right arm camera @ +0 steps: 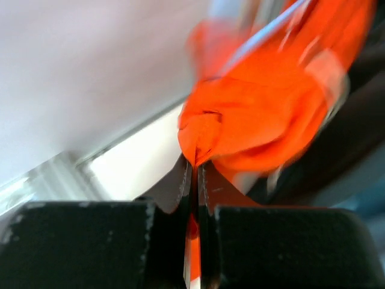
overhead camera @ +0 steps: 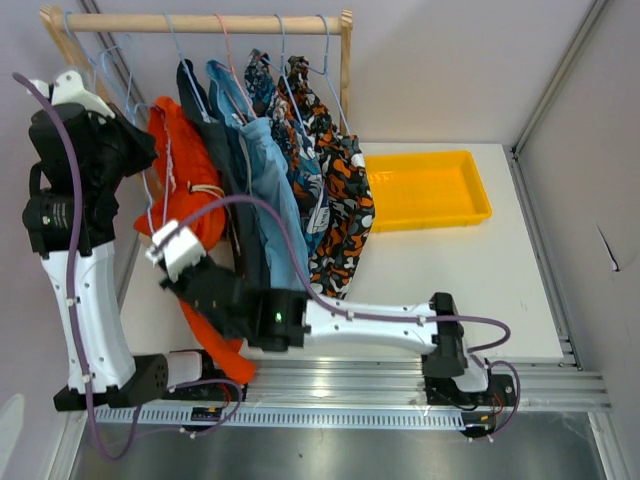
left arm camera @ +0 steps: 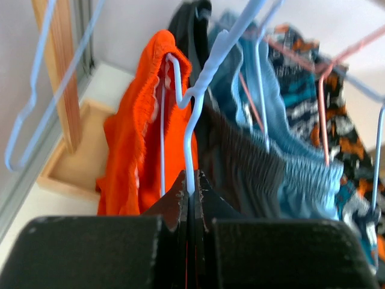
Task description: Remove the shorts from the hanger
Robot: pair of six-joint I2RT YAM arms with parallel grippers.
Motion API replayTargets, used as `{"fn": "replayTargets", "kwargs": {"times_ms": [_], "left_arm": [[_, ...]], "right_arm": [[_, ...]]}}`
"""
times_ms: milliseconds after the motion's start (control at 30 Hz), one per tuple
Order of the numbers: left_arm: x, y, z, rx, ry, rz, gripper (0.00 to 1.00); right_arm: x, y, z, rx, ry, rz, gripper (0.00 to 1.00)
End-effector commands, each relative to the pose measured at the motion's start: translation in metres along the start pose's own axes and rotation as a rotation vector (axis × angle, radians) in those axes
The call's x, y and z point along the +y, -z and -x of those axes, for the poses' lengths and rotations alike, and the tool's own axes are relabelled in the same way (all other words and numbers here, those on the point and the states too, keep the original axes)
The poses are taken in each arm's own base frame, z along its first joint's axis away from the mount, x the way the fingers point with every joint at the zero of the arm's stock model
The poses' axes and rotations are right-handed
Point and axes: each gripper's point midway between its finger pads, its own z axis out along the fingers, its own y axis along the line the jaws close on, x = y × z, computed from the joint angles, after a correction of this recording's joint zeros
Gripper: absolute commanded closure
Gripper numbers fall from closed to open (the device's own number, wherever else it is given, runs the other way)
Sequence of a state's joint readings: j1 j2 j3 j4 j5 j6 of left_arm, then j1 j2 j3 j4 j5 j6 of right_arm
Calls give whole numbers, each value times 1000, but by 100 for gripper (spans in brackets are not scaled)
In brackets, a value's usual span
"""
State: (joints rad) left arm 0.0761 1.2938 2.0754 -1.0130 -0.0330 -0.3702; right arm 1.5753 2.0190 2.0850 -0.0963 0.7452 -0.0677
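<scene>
Five pairs of shorts hang on wire hangers from a wooden rail (overhead camera: 200, 22): plain orange shorts (overhead camera: 185, 190), dark grey (overhead camera: 215, 150), light blue (overhead camera: 270, 170), blue-and-orange print (overhead camera: 300, 150) and blotch print (overhead camera: 345, 215). My left gripper (overhead camera: 140, 152) is shut on the light blue wire hanger (left arm camera: 201, 78) that carries the orange shorts (left arm camera: 135, 150); its own view shows the wire pinched at the fingertips (left arm camera: 191, 180). My right gripper (overhead camera: 163, 240) is shut on a fold of the orange shorts (right arm camera: 258, 114), with fabric between the fingertips (right arm camera: 194, 168).
A yellow tray (overhead camera: 430, 190) lies on the white table right of the rack. The rack's wooden post and base (left arm camera: 66, 120) stand left of the shorts. Empty hangers (overhead camera: 105, 75) hang at the rail's left end. A grey wall runs along the right.
</scene>
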Motion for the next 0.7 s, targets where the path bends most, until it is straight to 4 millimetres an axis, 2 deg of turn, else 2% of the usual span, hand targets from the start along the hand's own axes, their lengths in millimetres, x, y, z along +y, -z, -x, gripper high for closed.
{"fn": "replayTargets", "kwargs": {"times_ms": [0, 33, 100, 133, 167, 267, 300, 367, 400, 467, 500, 533, 567, 633, 667], "left_arm": [[-11, 30, -9, -14, 29, -93, 100], [-13, 35, -16, 7, 41, -107, 100], [-10, 41, -27, 27, 54, -107, 100], [-10, 51, -28, 24, 65, -110, 100], [-10, 55, -29, 29, 71, -110, 100], [-11, 66, -27, 9, 82, -115, 100], [-11, 69, -24, 2, 87, -114, 100], [-13, 77, -15, -32, 88, -120, 100], [-13, 78, -14, -34, 93, -116, 100], [-23, 94, -2, -71, 124, -160, 100], [-30, 99, -1, -71, 131, -199, 100], [-37, 105, -3, -64, 143, -239, 100], [-46, 105, -12, -15, 180, -282, 100], [-47, 103, -29, 52, 206, -291, 100], [-35, 92, -54, 123, 234, -230, 100]], "right_arm": [[-44, -44, 43, -99, 2, -22, 100], [-62, -58, 44, -104, 8, -37, 100], [-74, -72, 37, -89, 22, -54, 100], [-79, -76, 32, -78, 25, -65, 100], [-85, -81, 14, -39, 36, -76, 100], [-86, -73, -1, -11, 13, -74, 100], [-86, -64, -16, 20, 2, -67, 100], [-79, -48, -25, 30, -20, -58, 100], [-79, -34, -42, 63, -25, -53, 100], [-72, -19, -55, 69, -55, -45, 100], [-75, -11, -75, 100, -54, -51, 100], [-76, -9, -81, 100, -65, -60, 100], [-81, -9, -90, 115, -67, -75, 100], [-87, -10, -102, 145, -69, -89, 100], [-91, -13, -101, 144, -67, -96, 100]]}}
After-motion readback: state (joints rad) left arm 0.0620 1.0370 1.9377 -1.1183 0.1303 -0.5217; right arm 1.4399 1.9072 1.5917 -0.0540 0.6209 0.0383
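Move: Pinching a fold of the orange shorts, the right hand has the shorts' waist, with one hanger arm still inside, about 18 cm ahead, 3 cm to its right and 2 cm higher. The dark shorts hang some 8 cm farther right of that waist and level with it. From the left hand, which grips the pale-blue hanger, the orange waist is about 2 cm ahead, 2 cm right and 9 cm below; the dark shorts are likewise 2 cm ahead, 10 cm right and 9 cm below. Swinging the pinched orange cloth forward about 14 cm beneath the hanger, the right hand then doubles back some 9 cm while dragging it steeply down, ending roughly 15 cm lower and 5 cm to the right, its left side dipping. Meanwhile the left hand keeps the hanger clamped and draws it back about 9 cm, drifting right and dipping briefly before rising again; both grippers stay shut. ##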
